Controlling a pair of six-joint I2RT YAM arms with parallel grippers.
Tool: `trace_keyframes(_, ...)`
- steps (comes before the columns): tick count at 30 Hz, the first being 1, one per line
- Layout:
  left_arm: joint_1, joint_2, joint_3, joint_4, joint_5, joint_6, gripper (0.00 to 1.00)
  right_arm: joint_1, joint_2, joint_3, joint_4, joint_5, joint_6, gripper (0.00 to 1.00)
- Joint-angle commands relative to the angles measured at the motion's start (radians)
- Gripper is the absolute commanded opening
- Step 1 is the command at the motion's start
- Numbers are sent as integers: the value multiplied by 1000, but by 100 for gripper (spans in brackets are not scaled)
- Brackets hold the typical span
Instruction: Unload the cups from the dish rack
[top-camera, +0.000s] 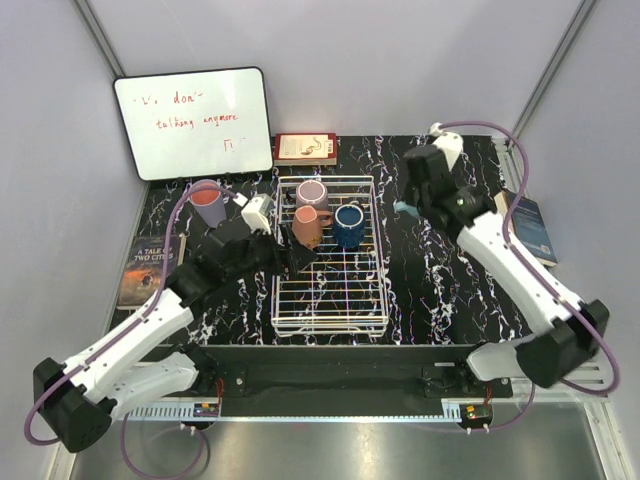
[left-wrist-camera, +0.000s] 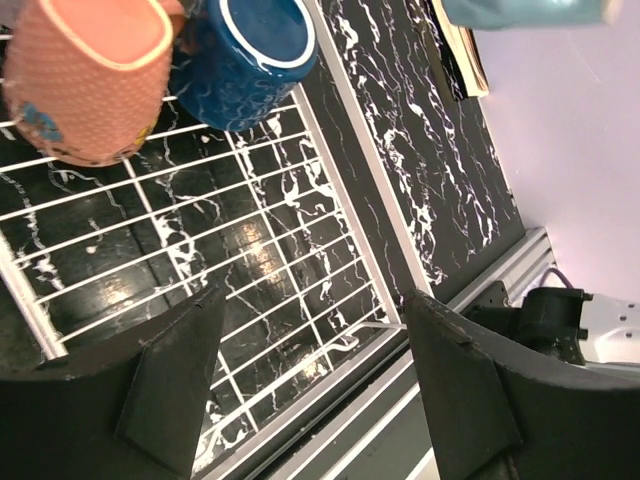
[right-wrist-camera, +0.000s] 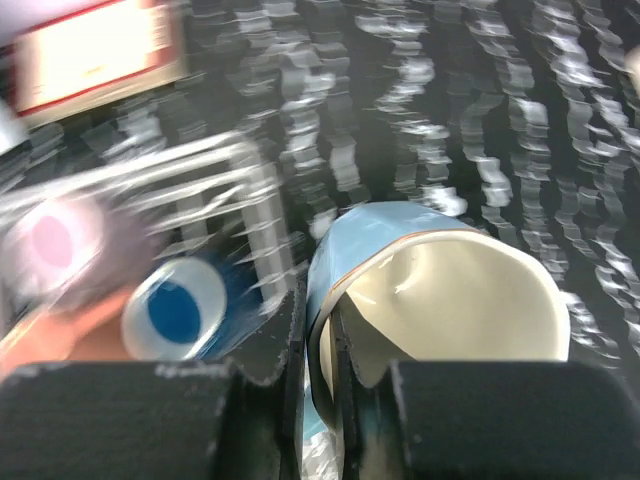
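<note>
The white wire dish rack (top-camera: 330, 300) sits mid-table. Three cups stand in its far end: a mauve one (top-camera: 312, 192), a salmon pink mug (top-camera: 307, 228) and a dark blue one (top-camera: 348, 226). My left gripper (top-camera: 298, 256) hovers open at the rack's left side, just in front of the pink mug (left-wrist-camera: 90, 80) and the dark blue cup (left-wrist-camera: 250, 55), with nothing between its fingers (left-wrist-camera: 165, 385). My right gripper (right-wrist-camera: 320, 330) is shut on the wall of a light blue cup (right-wrist-camera: 440, 290), held just right of the rack (top-camera: 404, 208). A lavender cup (top-camera: 208, 203) stands on the table left of the rack.
A whiteboard (top-camera: 195, 120) leans at the back left, with a red book (top-camera: 305, 148) lying behind the rack. Another book (top-camera: 528, 228) lies at the table's right edge and one (top-camera: 140, 270) at the left edge. Grey walls close in on both sides.
</note>
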Motion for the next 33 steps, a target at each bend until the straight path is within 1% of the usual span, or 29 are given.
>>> trace_keyframes(1, 1, -37, 46, -52, -47, 31, 75, -178, 133, 153, 1, -92, 10, 0)
trace_keyframes(2, 1, -38, 43, -57, -47, 29, 75, -242, 172, 189, -20, -122, 12, 0)
trace_keyframes(3, 1, -37, 41, -63, -44, 31, 75, -270, 256, 273, -34, -141, 20, 0)
trace_keyframes(4, 1, -34, 40, -66, -44, 31, 75, -296, 299, 318, -51, -156, 26, 0)
trace_keyframes(5, 1, -31, 37, -69, -42, 29, 75, -348, 347, 364, -86, -181, 32, 0)
trace_keyframes(6, 1, -21, 35, -78, -42, 20, 75, -370, 437, 463, -110, -192, 52, 0)
trace_keyframes(7, 1, -17, 26, -80, -37, 19, 75, -394, 482, 511, -150, -205, 63, 0)
trace_keyframes(8, 1, -9, 23, -80, -31, 15, 74, -426, 523, 601, -166, -230, 72, 0)
trace_keyframes(9, 1, -5, 17, -81, -28, 11, 74, -437, 604, 651, -181, -235, 81, 0)
trace_keyframes(10, 1, 0, 9, -80, -28, 8, 74, -445, 649, 706, -230, -233, 81, 0)
trace_keyframes(11, 1, 6, 6, -80, -27, 9, 74, -465, 693, 819, -256, -223, 81, 0)
trace_keyframes(12, 1, 11, 6, -83, -24, 11, 74, -473, 779, 876, -284, -215, 80, 0)
trace_keyframes(13, 1, 15, 6, -88, -25, 14, 73, -480, 821, 933, -340, -204, 76, 0)
trace_keyframes(14, 1, 22, 7, -94, -25, 20, 74, -491, 861, 1031, -363, -189, 78, 0)
trace_keyframes(15, 1, 23, 6, -94, -30, 23, 73, -512, 925, 1070, -382, -198, 84, 0)
trace_keyframes(17, 1, 32, 4, -97, -50, 29, 73, -531, 986, 1139, -408, -227, 105, 0)
trace_keyframes(22, 1, 86, 1, -97, -54, 31, 73, -553, 1059, 1196, -431, -183, 113, 0)
trace_keyframes(24, 1, 104, 4, -97, -45, 25, 73, -553, 1079, 1194, -437, -169, 112, 0)
trace_keyframes(25, 1, 120, 4, -97, -42, 22, 72, -584, 1083, 1191, -437, -161, 110, 0)
trace_keyframes(33, 1, 147, 12, -91, -42, 8, 70, -600, 1119, 1190, -437, -89, 80, 0)
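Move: The right hand holds the light-blue cup; the open counter it is carried to lies about 19 cm ahead, 18 cm right and 22 cm below. The blue book lies 10 cm ahead and 31 cm right; the navy mug, in the rack, is 5 cm ahead and 13 cm left. For the left hand, the orange mug is some 18 cm ahead, 2 cm left and 15 cm below, with the navy mug 19 cm ahead, 8 cm right. Forward and to the right, about 20 cm each way, the right hand swings the light-blue cup away from the rack, then sinks steeply towards the counter beside the blue book, tipping down and turning clockwise; its pinch on the cup wall holds. Meanwhile the left hand, empty and open, sinks some 7 cm over the rack's bare front and tilts downward. ##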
